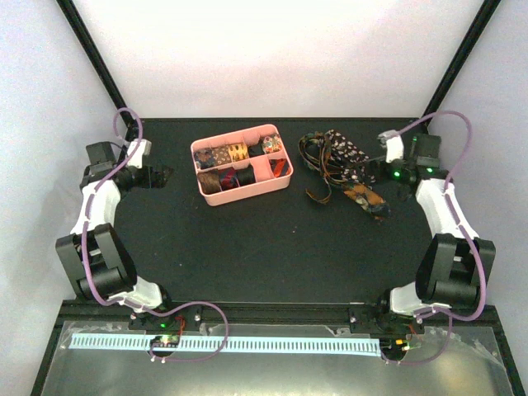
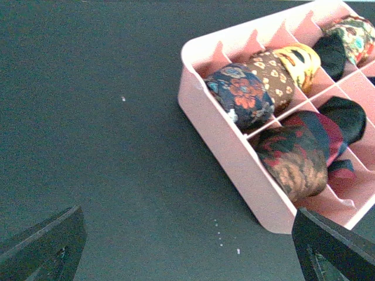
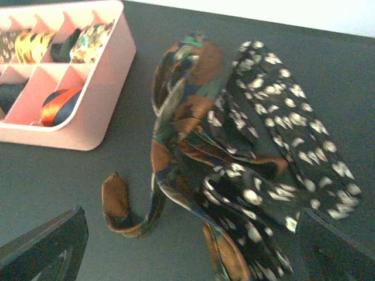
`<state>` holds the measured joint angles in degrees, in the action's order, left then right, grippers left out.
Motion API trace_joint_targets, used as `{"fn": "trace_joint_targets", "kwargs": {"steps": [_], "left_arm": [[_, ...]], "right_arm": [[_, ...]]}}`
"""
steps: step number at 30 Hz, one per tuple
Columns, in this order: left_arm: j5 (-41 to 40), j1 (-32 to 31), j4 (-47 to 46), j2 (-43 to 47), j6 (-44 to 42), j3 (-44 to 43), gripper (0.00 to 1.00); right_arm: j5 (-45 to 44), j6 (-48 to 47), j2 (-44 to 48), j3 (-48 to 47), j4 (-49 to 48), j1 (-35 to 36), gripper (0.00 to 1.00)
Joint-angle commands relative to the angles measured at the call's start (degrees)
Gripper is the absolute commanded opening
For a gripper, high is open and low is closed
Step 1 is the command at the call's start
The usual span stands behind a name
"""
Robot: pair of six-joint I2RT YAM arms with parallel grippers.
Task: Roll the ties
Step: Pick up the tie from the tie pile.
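Loose ties lie tangled in a heap (image 1: 342,165) on the black table, right of the pink tray (image 1: 283,183). In the right wrist view the heap holds a dark orange-brown-blue tie (image 3: 181,126) and a black tie with white speckles (image 3: 281,126). My right gripper (image 1: 378,173) is open beside the heap's right edge and holds nothing; the heap lies between its fingers (image 3: 44,249) in the wrist view. My left gripper (image 1: 165,176) is open and empty, left of the tray. Several rolled ties (image 2: 243,93) sit in the tray's compartments.
The pink divided tray (image 2: 225,149) stands at the back middle of the table. Black frame posts run up at both back corners. The arm bases and a cable rail lie along the near edge.
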<state>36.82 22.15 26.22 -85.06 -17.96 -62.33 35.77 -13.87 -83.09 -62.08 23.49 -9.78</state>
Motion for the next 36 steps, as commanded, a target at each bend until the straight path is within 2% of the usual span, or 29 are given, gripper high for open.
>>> {"fn": "trace_joint_targets", "kwargs": {"steps": [1, 4, 7, 12, 18, 22, 27, 36], "left_arm": [[-4.1, -5.0, -0.6, 3.9, -0.9, 1.5, 0.99], [-7.1, -8.2, -1.2, 5.6, -0.6, 2.6, 0.99], [-7.2, -9.3, -1.6, 6.7, 0.1, 3.2, 0.99], [-6.7, -9.4, -0.9, 7.7, 0.1, 4.0, 0.99], [-5.9, -9.5, -1.1, 8.2, 0.5, 4.6, 0.99], [-6.2, -9.6, -1.0, 8.5, 0.8, 4.3, 0.99], [-6.7, -9.6, -0.5, 9.4, 0.4, 4.2, 0.99], [-7.1, -9.6, 0.5, 10.4, -0.2, 3.6, 0.99]], "right_arm": [[-12.8, -3.0, -3.4, -4.0, 0.3, 9.7, 1.0], [-19.7, -3.9, -8.3, -7.8, 0.6, 16.2, 0.96], [-26.0, -4.4, -14.3, -12.1, 2.2, 20.6, 0.86], [-32.1, -4.9, -20.5, -14.3, 1.6, 23.3, 0.77], [-34.7, -6.0, -25.8, -14.4, 1.1, 24.3, 0.61], [-36.2, -6.3, -27.4, -14.6, 1.6, 24.5, 0.4], [-35.7, -7.1, -22.6, -12.9, 2.3, 24.5, 0.04], [-39.7, -12.7, -10.6, -13.1, 7.1, 24.3, 0.02]]}}
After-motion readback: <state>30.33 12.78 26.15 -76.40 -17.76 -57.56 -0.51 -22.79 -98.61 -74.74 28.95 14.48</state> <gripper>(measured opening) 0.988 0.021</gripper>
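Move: The brown, green and blue tie's bunched middle lies about 9 cm left of the right hand, 5 cm farther out and some 14 cm below. The black-and-white tie lies just beyond and to the right of that spot, about 7 cm ahead and 4 cm left of the hand; a loose brown end curls about 13 cm left and 5 cm back. The pink box's middle is roughly 38 cm left, 4 cm ahead. From the left hand the brown tie is some 52 cm right, 5 cm ahead. The right fingers pinch the bunched middle of the brown, green and blue tie: the hand swings left and slightly forward, then sinks about 14 cm onto the pile, left side rolling down some 30 degrees as the fingers shut, and rises about 8 cm with the tie. The left hand, open and empty, shifts about 5 cm right towards the pink box. ##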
